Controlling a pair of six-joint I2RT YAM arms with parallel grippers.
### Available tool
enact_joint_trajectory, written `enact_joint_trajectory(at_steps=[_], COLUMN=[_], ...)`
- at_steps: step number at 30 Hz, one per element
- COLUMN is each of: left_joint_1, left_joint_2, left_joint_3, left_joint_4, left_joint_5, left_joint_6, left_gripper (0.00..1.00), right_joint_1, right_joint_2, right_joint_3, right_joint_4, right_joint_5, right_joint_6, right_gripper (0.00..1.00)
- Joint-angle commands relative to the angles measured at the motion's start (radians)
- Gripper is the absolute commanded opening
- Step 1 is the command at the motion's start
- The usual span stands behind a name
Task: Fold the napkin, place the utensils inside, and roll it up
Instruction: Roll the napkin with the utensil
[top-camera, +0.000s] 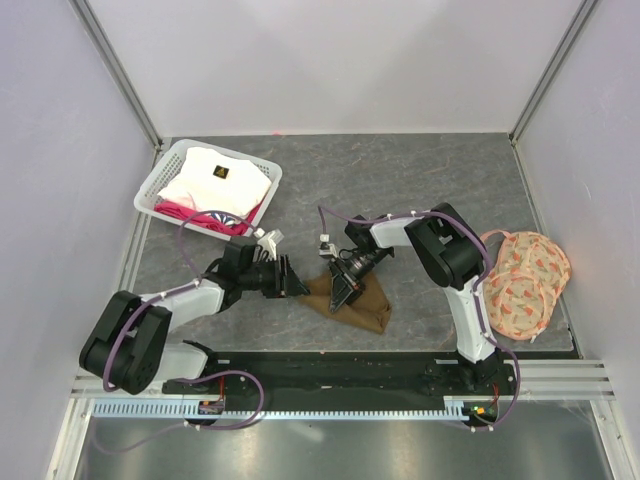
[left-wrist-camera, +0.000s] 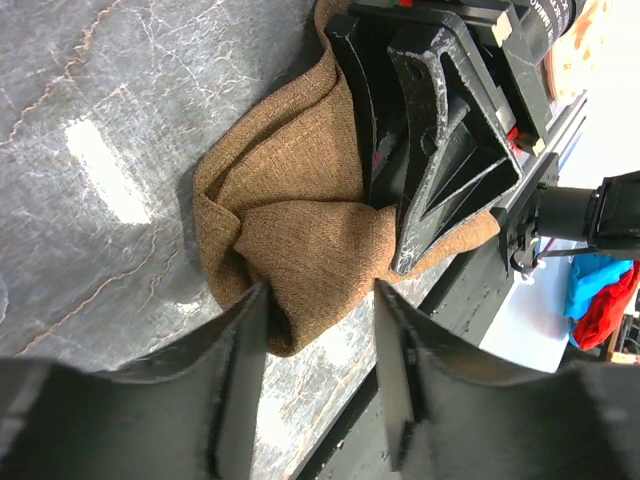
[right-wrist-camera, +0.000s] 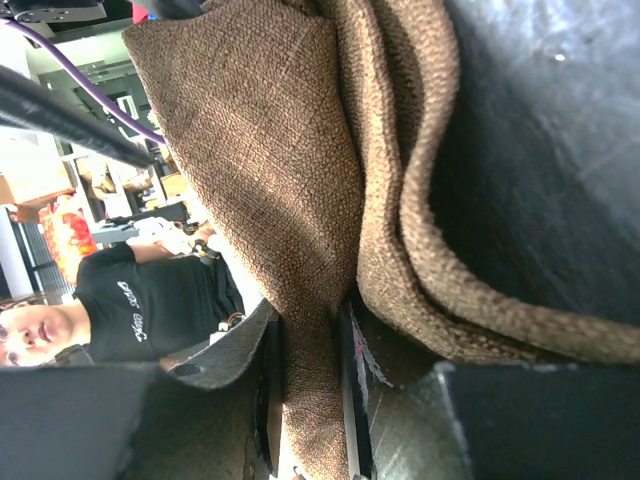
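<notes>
The olive-brown napkin (top-camera: 358, 305) lies bunched on the grey table between the two arms. My right gripper (top-camera: 341, 294) is shut on a fold of it. In the right wrist view the cloth (right-wrist-camera: 260, 150) runs down between the closed jaws (right-wrist-camera: 310, 380). My left gripper (top-camera: 298, 284) is open just left of the napkin. In the left wrist view a rounded fold of the napkin (left-wrist-camera: 290, 230) reaches between the open fingertips (left-wrist-camera: 318, 335) and touches the left finger (left-wrist-camera: 240, 380). The right gripper (left-wrist-camera: 440, 160) shows there too, pressed on the cloth. The gold spoon is out of view.
A white basket (top-camera: 160, 180) at the back left holds a white cloth with a black label (top-camera: 215, 178) and pink and red fabric. A peach floral round fabric piece (top-camera: 525, 280) lies at the right. A black rail (top-camera: 330, 375) runs along the table's near edge.
</notes>
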Motion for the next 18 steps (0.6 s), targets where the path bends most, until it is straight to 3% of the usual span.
enact_joint_trajectory(at_steps=[1, 5, 9, 18], left_joint_1=[-0.007, -0.007, -0.007, -0.007], left_joint_2=[0.028, 0.049, 0.052, 0.166], left_joint_3=[0.002, 0.015, 0.056, 0.172], left_joint_4=[0.064, 0.058, -0.026, -0.204], left_joint_5=[0.032, 0.029, -0.001, 0.018], left_joint_6=[0.008, 0.003, 0.008, -0.006], left_gripper=[0.44, 0.19, 0.02, 0.02], right_joint_1=[-0.013, -0.022, -0.024, -0.024], right_joint_2=[0.032, 0.026, -0.019, -0.194], right_joint_3=[0.02, 0.02, 0.025, 0.02], right_joint_4=[0.04, 0.04, 0.038, 0.037], right_joint_5=[0.03, 0.034, 0.073, 0.223], right_joint_6=[-0.033, -0.025, -0.007, 0.048], right_gripper=[0.31, 0.33, 0.49, 0.68])
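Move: The napkin's left end lies just below the open left fingertips, about 2 cm down, 2 cm to the right and 1 cm back. The right hand already has the rolled edge between its fingers; from it the left end is some 6 cm to the left and 1 cm ahead, and the napkin's right end about 10 cm to the right and 3 cm back. The white basket stands roughly 20 cm ahead and 18 cm left of the left hand. Sink the left gripper about 1 cm onto the napkin's left end and shut the fingers from half open to pinch the cloth, then ease barely 1 cm forward, tipping slightly down. Once it is shut, spread the right fingers to let go of the rolled edge and draw that hand some 2 cm forward and up. ##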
